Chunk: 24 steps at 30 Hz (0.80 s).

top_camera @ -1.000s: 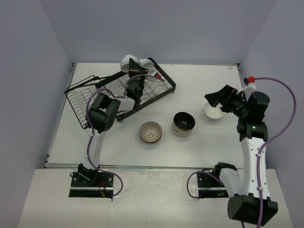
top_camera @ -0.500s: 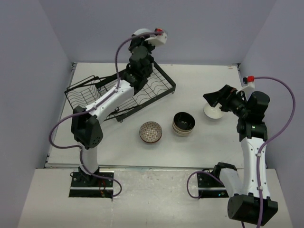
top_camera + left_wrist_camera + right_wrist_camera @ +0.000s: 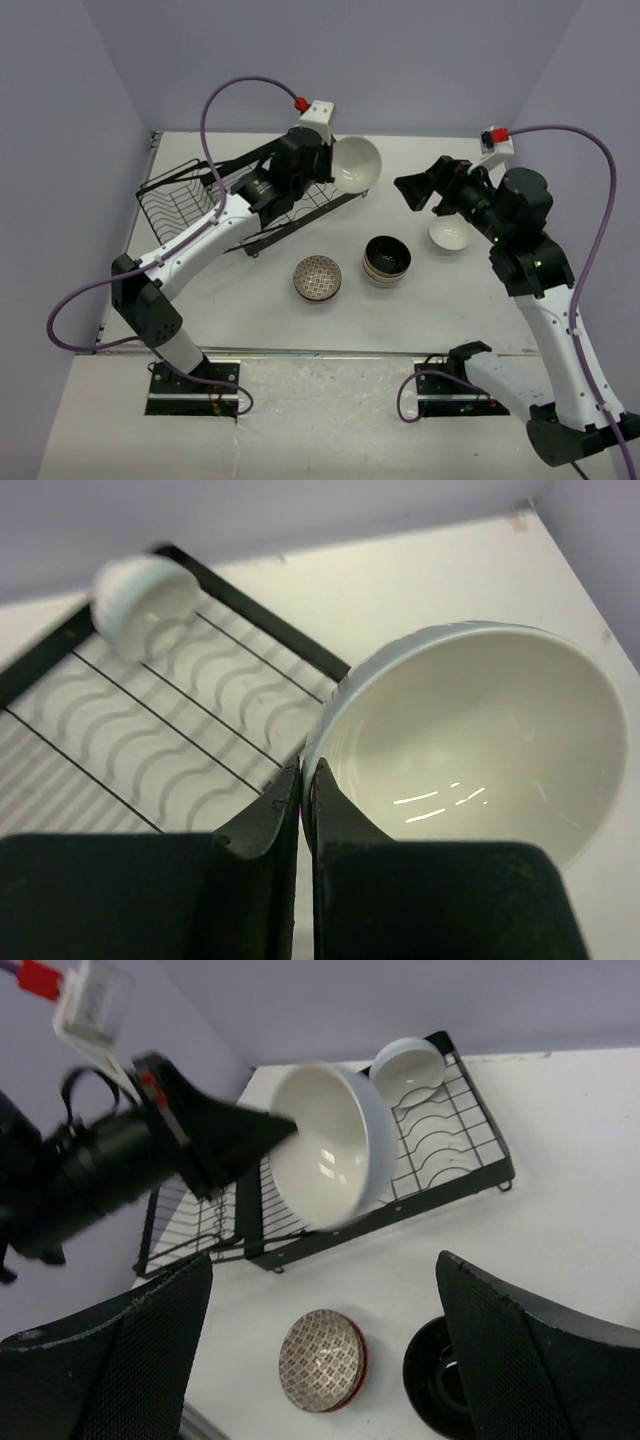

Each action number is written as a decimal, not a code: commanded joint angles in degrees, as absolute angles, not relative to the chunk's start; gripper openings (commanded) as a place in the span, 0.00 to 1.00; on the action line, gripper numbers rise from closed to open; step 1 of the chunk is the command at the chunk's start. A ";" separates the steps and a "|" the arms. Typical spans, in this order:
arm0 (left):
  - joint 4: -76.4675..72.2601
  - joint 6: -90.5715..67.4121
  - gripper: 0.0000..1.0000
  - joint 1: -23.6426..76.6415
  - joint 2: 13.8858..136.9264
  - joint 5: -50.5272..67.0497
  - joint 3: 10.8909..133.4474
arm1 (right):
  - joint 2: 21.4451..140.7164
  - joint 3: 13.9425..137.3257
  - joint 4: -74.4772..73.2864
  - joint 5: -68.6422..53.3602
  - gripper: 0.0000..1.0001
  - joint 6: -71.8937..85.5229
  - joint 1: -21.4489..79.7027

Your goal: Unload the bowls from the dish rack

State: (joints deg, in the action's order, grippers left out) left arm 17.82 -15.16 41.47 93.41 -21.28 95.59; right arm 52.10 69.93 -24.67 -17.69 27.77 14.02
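My left gripper (image 3: 302, 775) is shut on the rim of a plain white bowl (image 3: 470, 740), which hangs tilted in the air over the right end of the black wire dish rack (image 3: 190, 205). From above, that bowl (image 3: 357, 162) sits just right of the left gripper (image 3: 334, 172). A second white bowl (image 3: 145, 600) lies on its side at the rack's far corner. My right gripper (image 3: 413, 190) stands open and empty in the air, facing the held bowl (image 3: 325, 1145) and the rack (image 3: 450, 1175).
On the table stand a patterned bowl with a red rim (image 3: 317, 278), a stack of tan bowls with dark insides (image 3: 386, 260) and a white bowl (image 3: 450, 236) below the right wrist. The rack's basket section (image 3: 175, 210) lies at the left.
The left arm has lifted the white bowl off the rack's far end and swung it right and forward. The right gripper has risen and moved left, away from the white bowl on the table.
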 commanded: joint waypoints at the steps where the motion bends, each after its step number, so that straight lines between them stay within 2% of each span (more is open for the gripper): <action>1: 13.73 -27.59 0.00 44.38 92.29 -13.71 91.07 | 56.59 74.43 -29.26 -0.49 0.92 24.88 19.24; 4: 12.05 -29.44 0.00 47.54 91.84 -14.76 88.77 | 61.42 78.03 -33.12 7.44 0.82 22.78 22.67; 5: 11.95 -29.62 0.00 47.98 92.28 -14.94 88.77 | 62.65 78.74 -35.22 8.43 0.73 22.33 23.20; 7: 12.04 -29.97 0.00 48.95 92.81 -15.12 89.12 | 66.26 80.50 -37.08 10.19 0.67 21.71 24.95; 8: 12.13 -29.97 0.00 49.13 93.33 -15.12 89.56 | 67.40 81.03 -39.00 12.63 0.60 21.45 25.57; 11: 12.66 -30.15 0.00 49.48 93.87 -15.38 90.26 | 72.24 82.79 -42.61 16.16 0.52 20.57 28.03; 13: 12.66 -29.80 0.00 49.57 93.87 -15.56 90.35 | 74.52 82.79 -43.06 16.96 0.50 20.22 28.65; 14: 12.66 -29.71 0.00 49.57 93.87 -15.73 90.26 | 75.05 82.79 -43.33 17.83 0.42 20.21 29.00; 16: 12.74 -29.36 0.00 49.57 93.69 -16.17 90.09 | 76.02 82.79 -43.42 18.28 0.33 20.21 29.35; 17: 12.83 -29.01 0.00 49.57 93.69 -16.52 90.09 | 76.20 82.79 -43.24 18.54 0.18 20.21 29.44; 19: 13.36 -28.65 0.00 49.57 93.60 -17.83 90.00 | 76.38 82.97 -43.33 18.81 0.08 20.39 29.62; 22: 13.71 -28.13 0.00 49.48 93.34 -18.98 89.91 | 76.38 83.23 -43.16 18.98 0.00 20.65 29.88; 24: 13.71 -27.60 0.00 49.48 93.25 -18.98 90.00 | 76.47 83.23 -43.15 18.98 0.00 20.83 30.06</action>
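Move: The white bowl is still held by the left fingers, its middle about 7 cm right of the left hand; the right gripper waits some 20 cm right, 12 back and 7 higher than the left hand. From the open right hand the white bowl is about 13 ahead, 13 left and 7 below; the black bowl stack is 2 back, straight below by 29, and the small white bowl 5 ahead, 19 right, 31 below. Right hand sinks about 14 cm and forward, pinching the white bowl's right rim; left lowers it rightward and back. ##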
